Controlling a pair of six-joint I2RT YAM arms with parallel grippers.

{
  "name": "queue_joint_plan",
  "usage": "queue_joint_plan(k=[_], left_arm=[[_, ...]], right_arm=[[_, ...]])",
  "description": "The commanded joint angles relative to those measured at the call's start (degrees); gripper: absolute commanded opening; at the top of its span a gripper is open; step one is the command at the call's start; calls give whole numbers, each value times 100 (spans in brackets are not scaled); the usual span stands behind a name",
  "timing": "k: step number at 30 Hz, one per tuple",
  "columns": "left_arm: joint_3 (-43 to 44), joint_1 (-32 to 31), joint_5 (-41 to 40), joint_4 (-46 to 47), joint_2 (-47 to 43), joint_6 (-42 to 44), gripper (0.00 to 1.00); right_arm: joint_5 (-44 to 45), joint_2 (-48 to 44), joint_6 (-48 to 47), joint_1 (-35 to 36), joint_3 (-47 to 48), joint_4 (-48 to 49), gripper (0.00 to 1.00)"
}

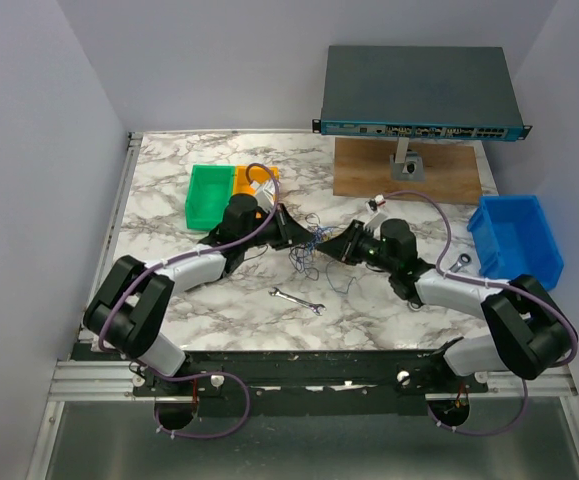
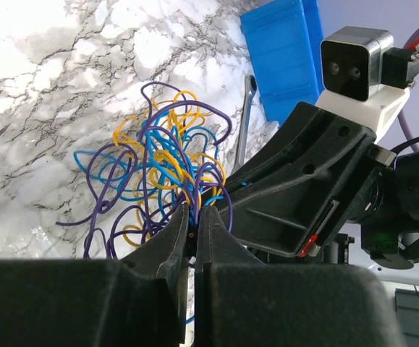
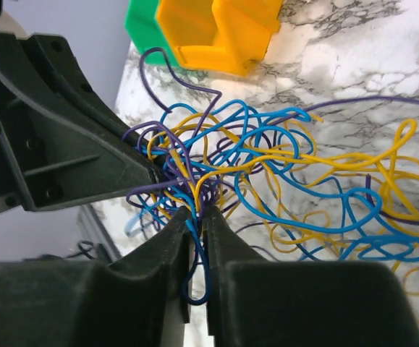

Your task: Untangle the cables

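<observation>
The cables (image 1: 314, 247) form one tangle of thin blue, yellow and purple wires in the middle of the marble table, between my two grippers. My left gripper (image 1: 295, 233) comes in from the left. Its jaws (image 2: 193, 214) are shut on strands at the near edge of the tangle (image 2: 158, 155). My right gripper (image 1: 335, 246) faces it from the right, very close. In the right wrist view the right gripper (image 3: 198, 215) is shut on a blue loop of the cables (image 3: 281, 163), which hangs down between the fingers. The two grippers' fingers nearly touch.
A silver wrench (image 1: 298, 299) lies in front of the tangle, another wrench (image 1: 459, 263) beside the blue bin (image 1: 514, 240). A green bin (image 1: 210, 192) and an orange bin (image 1: 249, 183) stand behind the left arm. A network switch (image 1: 419, 95) sits on a wooden board (image 1: 369, 175) at the back.
</observation>
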Motion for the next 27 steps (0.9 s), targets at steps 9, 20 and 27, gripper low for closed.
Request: queue_joint_plan(k=[9,20,27], left_arm=[[-131,260,-389,-780,-596,694,12],[-303,898,-858,-1603,-1093,1520,14],[468,-8,-963,-2141,-518,1983,58]], right_arm=[[2276,-827,-201,10,-79,-1858,1],[3090,-1217,-617,-413,33,-3358,1],[2461,-1026,-848,-425,540,-3437,1]])
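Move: Both grippers meet over the cable tangle: the left holds its top, and the bulk hangs about 2 cm to the left gripper's right and 4 cm below; from the right gripper the bulk is straight below, some 4 cm down. From the left gripper, the open-ended wrench lies about 15 cm back and 3 cm left, and the orange bin about 10 cm ahead and 13 cm left, both roughly 10 cm lower. Finish shutting the right fingers on the tangle's top, then carry it about 12 cm right and 5 cm down, swinging the fingers clockwise and tipping them steeper. Loosen the left gripper from the cables, draw it some 9 cm left, shutting briefly and sinking slightly, then ease it back about 3 cm right, opening to half. ##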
